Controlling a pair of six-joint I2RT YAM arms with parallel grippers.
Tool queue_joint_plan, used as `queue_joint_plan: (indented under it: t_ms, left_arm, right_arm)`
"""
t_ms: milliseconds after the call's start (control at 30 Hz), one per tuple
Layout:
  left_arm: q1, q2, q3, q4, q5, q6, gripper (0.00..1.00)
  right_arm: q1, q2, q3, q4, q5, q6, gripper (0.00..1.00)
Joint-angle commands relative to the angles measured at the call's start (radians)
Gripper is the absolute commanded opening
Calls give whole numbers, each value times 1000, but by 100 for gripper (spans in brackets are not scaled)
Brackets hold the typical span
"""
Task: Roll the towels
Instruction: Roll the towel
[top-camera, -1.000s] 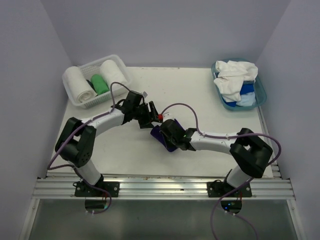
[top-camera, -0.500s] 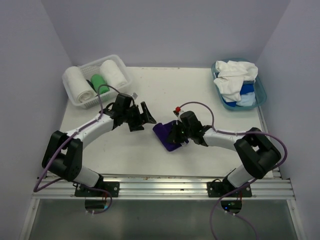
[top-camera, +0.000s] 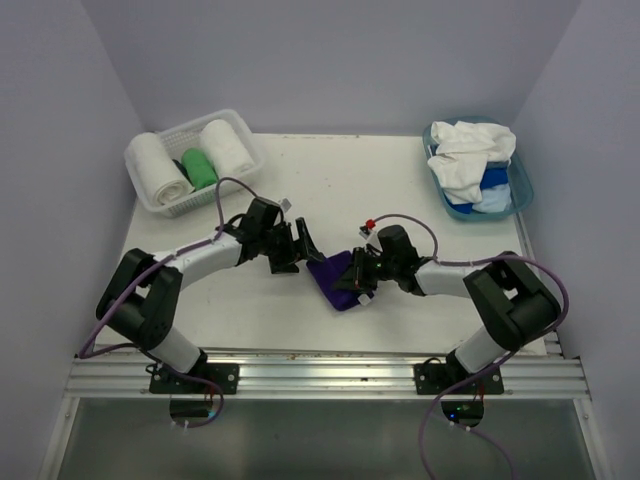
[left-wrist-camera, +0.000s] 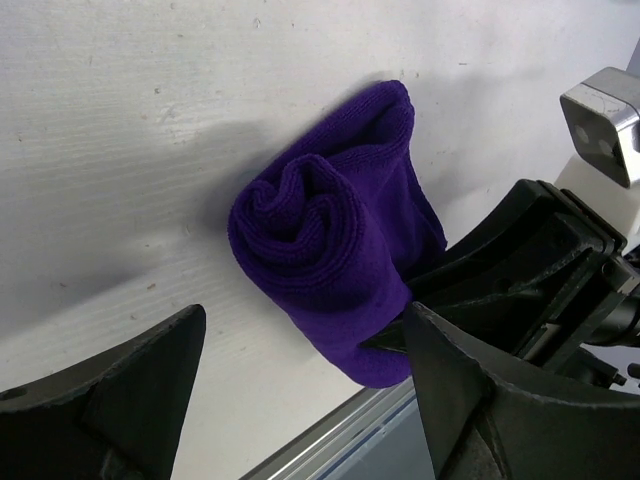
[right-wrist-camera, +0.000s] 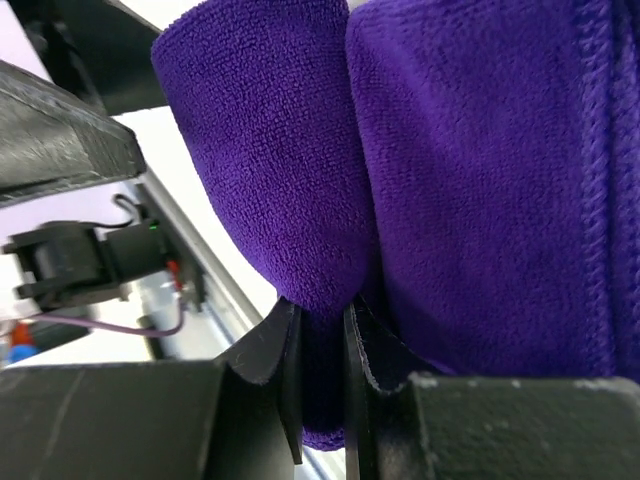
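Note:
A deep purple towel (top-camera: 336, 281) lies partly rolled at the middle of the table, its coiled end (left-wrist-camera: 305, 215) facing the left wrist camera. My right gripper (top-camera: 361, 276) is shut on a fold of it, the cloth pinched between both jaws (right-wrist-camera: 322, 330). My left gripper (top-camera: 301, 249) stands open just left of the roll; its fingers (left-wrist-camera: 300, 335) straddle the near end without touching it. Two white rolled towels (top-camera: 160, 168) and a green one (top-camera: 200, 168) lie in the basket. Loose white (top-camera: 468, 155) and blue towels (top-camera: 488, 187) fill the tub.
The white lattice basket (top-camera: 250, 150) stands at the back left and the teal tub (top-camera: 523, 188) at the back right. Walls close in the table on three sides. A metal rail (top-camera: 320, 375) runs along the near edge.
My left gripper has opened wider, drawn off to the left, then come back to the roll's left end. The right gripper has turned at the towel's right side and holds it.

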Motion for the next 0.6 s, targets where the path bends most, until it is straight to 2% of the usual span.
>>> queue_joint_plan:
  t_ms: [0, 233, 333, 467, 533, 567]
  left_arm:
    - [-8, 5, -18, 70, 10, -16, 83]
    - [-26, 97, 3, 137, 7, -51, 74]
    - [-37, 134, 0, 171, 19, -68, 67]
    - [-42, 166, 3, 185, 24, -82, 48]
    - [-43, 177, 9, 170, 24, -82, 37]
    - [-43, 178, 9, 165, 22, -81, 35]
  right_arm:
    - [-19, 34, -16, 90, -104, 97, 0]
    - [-39, 81, -17, 153, -144, 160, 0]
    - [-44, 92, -14, 150, -140, 172, 0]
    - [-44, 94, -8, 89, -118, 156, 0]
    - [-45, 69, 7, 40, -94, 111, 16]
    - [-44, 49, 18, -47, -77, 61, 25]
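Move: The left hand, fingers open, has the near end of the half-rolled purple towel about 4 cm to its right, 1 cm back and some 4 cm below. The right gripper, pinching the towel, is around 10 cm to its right and 4 cm back, 2 cm lower. From the right hand that rolled end lies roughly 6 cm left, 3 cm ahead and 2 cm lower; the white label is 4 cm right and 4 cm back, 3 cm below. The left hand sinks about 3.5 cm and eases some 2 cm to the right onto the left end of the rolled towel, its open fingers closing from wide to under half open so that one comes against each side of the coil. Meanwhile the right hand stays in place and keeps its pinch on the folded part, rolling and tilting its wrist by about 10 degrees through the first two thirds and then holding that turn. ##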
